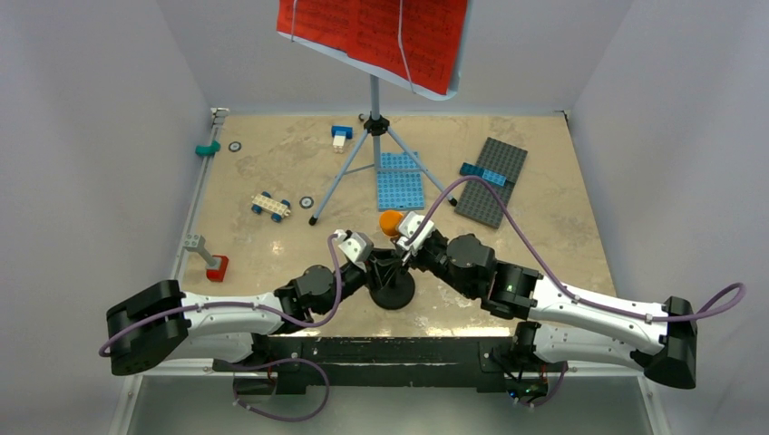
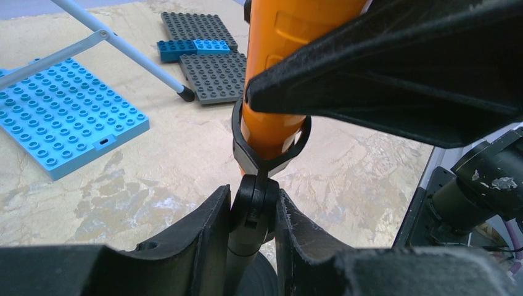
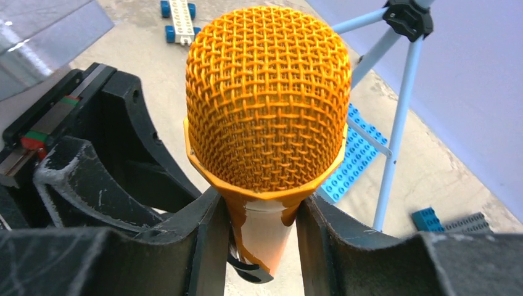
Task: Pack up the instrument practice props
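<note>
The orange toy microphone sits in the clip of its short black stand at the near middle of the table. My left gripper is shut on the stand's upright post at its hinge, just under the clip. My right gripper is shut on the microphone's handle, directly below the mesh head. The pale-blue music stand stands on tripod legs behind, with the red sheet-music pages on its desk.
A blue studded plate lies between the tripod legs, and a grey plate lies to its right. A small wheeled car and a red and grey piece sit at the left. Walls enclose the table.
</note>
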Motion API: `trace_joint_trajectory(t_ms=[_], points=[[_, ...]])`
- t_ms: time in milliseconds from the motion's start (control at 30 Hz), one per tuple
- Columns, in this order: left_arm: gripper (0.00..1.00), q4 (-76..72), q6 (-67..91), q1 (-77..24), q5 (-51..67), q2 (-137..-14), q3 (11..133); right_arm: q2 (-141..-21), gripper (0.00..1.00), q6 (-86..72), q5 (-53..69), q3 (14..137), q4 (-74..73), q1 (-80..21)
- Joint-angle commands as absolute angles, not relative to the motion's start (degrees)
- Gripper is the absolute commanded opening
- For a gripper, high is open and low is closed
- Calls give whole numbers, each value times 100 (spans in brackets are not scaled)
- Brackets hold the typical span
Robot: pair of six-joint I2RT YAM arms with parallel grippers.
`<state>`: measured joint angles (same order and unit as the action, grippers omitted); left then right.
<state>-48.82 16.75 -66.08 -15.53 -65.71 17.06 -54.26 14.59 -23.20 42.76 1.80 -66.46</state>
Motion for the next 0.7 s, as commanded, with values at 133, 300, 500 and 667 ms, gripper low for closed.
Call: trace_joint_trajectory(t_ms=[133,300,500,667], points=[[0,-4116,1857,-6715,-1982,-6897,1432,-4874,0,2084,-4257,4554,389,-6500],[0,-4249,1751,-6736,-2156,-6926,1446,-4545,0,2202,-4524,4621,354,-6497],[0,-4524,1426,-6750,-2673,-7012,1616,-4229,0,946,-4515,4902,-1000,-6487],[0,-5206,918,-6741,-3048,-7589,1885,-4015,0,-419,-3919,4640,-1961,-6483]])
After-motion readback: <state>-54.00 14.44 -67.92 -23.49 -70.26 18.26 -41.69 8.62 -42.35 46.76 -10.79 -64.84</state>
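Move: Gripped in the right fingers, the orange microphone still sits in the stand's clip, which lies some 6 cm below that hand. The blue plate is about 28 cm straight ahead of the right hand, the music stand's right foot 23 cm ahead and 14 cm right, and the dark plates 28 cm ahead and 25 cm right, all some 25 cm below. From the left hand, on the stand's neck, the clip is about 2 cm ahead, 2 cm right and 5 cm up. Pulling the microphone out of its clip, the right hand keeps its grip and sweeps about 10 cm right while rising some 6 cm, then sinks back a centimetre. It swings roughly 20 degrees clockwise and edges forward before easing back. The left hand keeps pinching the stand's neck to hold it against the pull, turning slightly counter-clockwise. ##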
